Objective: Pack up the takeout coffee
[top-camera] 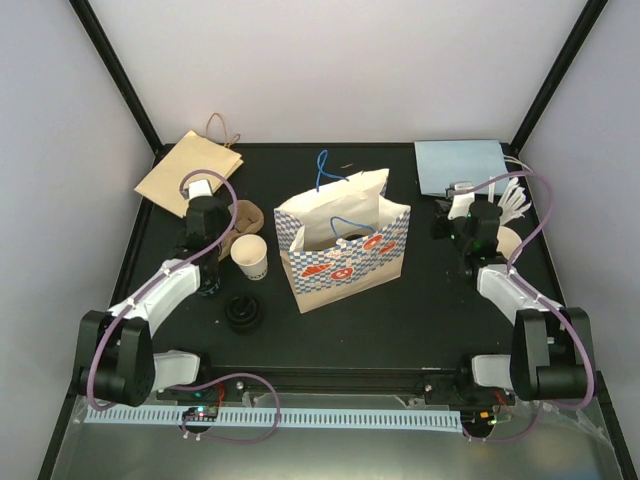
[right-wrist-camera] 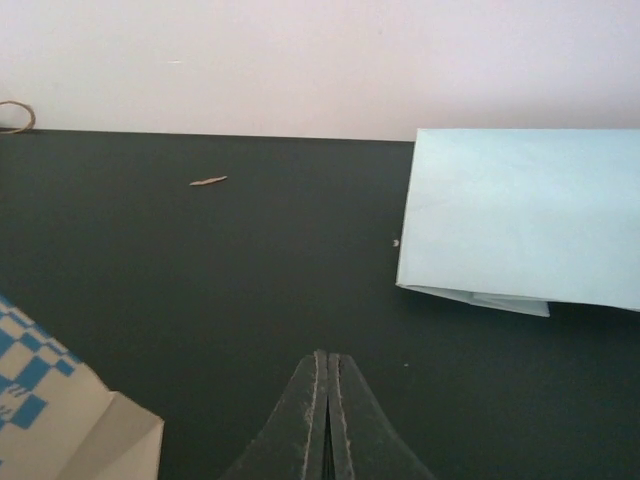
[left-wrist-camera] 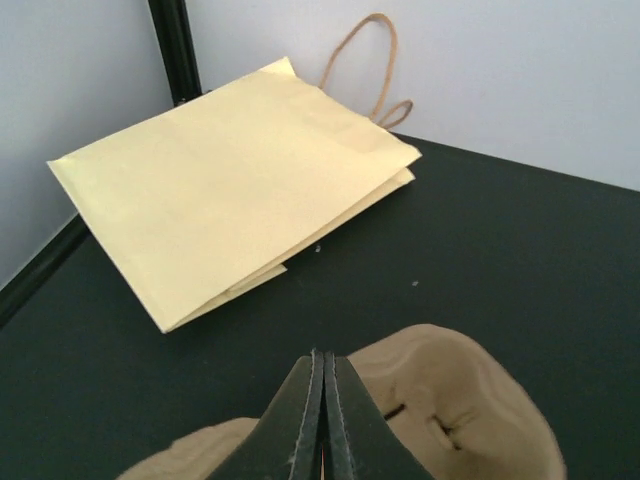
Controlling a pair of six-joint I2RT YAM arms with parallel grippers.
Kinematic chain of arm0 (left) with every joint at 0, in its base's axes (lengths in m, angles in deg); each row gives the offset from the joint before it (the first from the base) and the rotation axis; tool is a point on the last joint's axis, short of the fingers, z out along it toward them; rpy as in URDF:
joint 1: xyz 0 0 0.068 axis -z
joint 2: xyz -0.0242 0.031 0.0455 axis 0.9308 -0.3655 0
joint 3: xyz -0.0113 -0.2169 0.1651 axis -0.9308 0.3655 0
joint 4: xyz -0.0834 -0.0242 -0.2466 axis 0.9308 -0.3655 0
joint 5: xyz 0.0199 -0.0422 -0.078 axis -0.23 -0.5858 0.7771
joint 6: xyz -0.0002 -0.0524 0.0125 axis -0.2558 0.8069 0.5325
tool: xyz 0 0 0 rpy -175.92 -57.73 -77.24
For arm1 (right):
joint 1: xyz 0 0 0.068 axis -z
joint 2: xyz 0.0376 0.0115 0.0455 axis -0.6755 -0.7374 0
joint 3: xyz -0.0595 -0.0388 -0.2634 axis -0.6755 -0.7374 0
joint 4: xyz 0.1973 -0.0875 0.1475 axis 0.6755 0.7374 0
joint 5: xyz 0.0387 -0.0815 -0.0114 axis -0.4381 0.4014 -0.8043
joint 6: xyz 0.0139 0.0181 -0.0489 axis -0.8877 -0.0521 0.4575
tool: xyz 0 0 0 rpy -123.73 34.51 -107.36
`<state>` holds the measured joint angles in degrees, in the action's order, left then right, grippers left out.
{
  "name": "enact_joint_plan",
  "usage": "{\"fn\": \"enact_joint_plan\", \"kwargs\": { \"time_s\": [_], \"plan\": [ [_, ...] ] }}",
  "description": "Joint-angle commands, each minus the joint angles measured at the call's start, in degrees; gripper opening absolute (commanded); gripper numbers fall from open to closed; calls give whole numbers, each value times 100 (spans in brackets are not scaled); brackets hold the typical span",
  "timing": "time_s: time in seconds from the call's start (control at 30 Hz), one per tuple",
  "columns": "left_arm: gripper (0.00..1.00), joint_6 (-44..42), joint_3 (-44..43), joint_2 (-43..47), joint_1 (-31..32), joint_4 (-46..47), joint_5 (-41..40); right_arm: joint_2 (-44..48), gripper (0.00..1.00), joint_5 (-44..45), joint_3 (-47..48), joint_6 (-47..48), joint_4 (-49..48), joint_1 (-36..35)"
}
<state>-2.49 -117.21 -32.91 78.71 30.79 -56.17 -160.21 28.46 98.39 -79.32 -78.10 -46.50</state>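
A blue-and-white checkered paper bag [top-camera: 345,245] stands open at the middle of the table, and something dark and round shows in its mouth. Its corner reaches into the right wrist view [right-wrist-camera: 60,425]. Left of it stand a white paper cup [top-camera: 250,256], open, and a black lid [top-camera: 243,314] on the table. A brown pulp cup carrier [top-camera: 243,218] lies behind the cup. My left gripper [top-camera: 200,196] [left-wrist-camera: 323,356] hangs shut and empty over the carrier [left-wrist-camera: 455,400]. My right gripper [top-camera: 459,198] [right-wrist-camera: 327,357] is shut and empty above bare table.
A flat kraft bag [top-camera: 190,170] [left-wrist-camera: 230,180] lies at the back left. A flat light-blue bag [top-camera: 462,165] [right-wrist-camera: 530,215] lies at the back right. White cutlery [top-camera: 515,200] and another cup [top-camera: 508,241] sit beside the right arm.
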Motion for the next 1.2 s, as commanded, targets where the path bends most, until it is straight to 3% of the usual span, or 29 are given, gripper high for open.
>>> {"fn": "enact_joint_plan", "kwargs": {
  "time_s": [0.0, 0.13, 0.2, 0.33, 0.43, 0.5, 0.6, 0.7, 0.83, 1.0, 1.1, 1.17],
  "plan": [
    [1, -793, 562, -120, -389, 1626, 499, -125, 1, -422, -103, 253, -761, 336],
    [2, -653, 644, -142, -874, 1751, 1192, -396, 2, -716, 36, 246, -499, 567],
    [7, -624, 662, -142, -980, 1772, 1386, -382, 4, -562, -117, 310, -639, 573],
    [20, -633, 668, -131, -995, 1578, 1407, -369, 29, 20, -650, 365, -1498, 573],
    [49, -593, 758, -47, -998, 1509, 1240, -462, 63, 101, -686, 433, -1626, 587],
    [70, -446, 810, 22, -1005, 1480, 1011, -525, 68, 306, -883, 394, -2249, 594],
    [96, -508, 937, 168, -990, 1510, 776, -610, 72, 338, -882, 354, -2256, 636],
    [99, -711, 1380, 320, -954, 2083, 450, -613, 74, 336, -886, 351, -2266, 634],
    [99, -1197, 1821, 157, -954, 3102, 815, -624, 76, 324, -897, 366, -2297, 635],
    [99, -1375, 1700, -138, -954, 3236, 930, -530, 76, 170, -1129, 430, -2613, 638],
    [99, -1608, 1971, -440, -964, 4075, 1124, -469, 76, 77, -1311, 482, -2897, 636],
    [99, -1640, 1902, -454, -963, 3972, 1304, -439, 76, 22, -1454, 514, -3108, 636]
  ]
}}
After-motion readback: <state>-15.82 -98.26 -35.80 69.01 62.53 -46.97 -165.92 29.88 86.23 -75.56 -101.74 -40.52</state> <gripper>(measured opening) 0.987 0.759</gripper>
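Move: The takeout bag stands between the hands. From the left hand its middle is about 31 cm to the right and 4 cm back; the cup tray lies some 5 cm straight ahead, and the white paper cup 8 cm right and 4 cm back. From the right hand the bag is about 23 cm to the left and 4 cm back, the straw holder 13 cm right and 3 cm ahead, and the cup stack 13 cm right and 6 cm back. Outward and down, the empty hands part: the left goes some 4 cm left and sinks about as far, easing back slightly late on, while the right goes about 5 cm right, nearing the straw holder, and sinks 3–4 cm. Both shut grippers open on the way, the left fully, the right about three quarters, with slight wrist tilts and nothing held. ##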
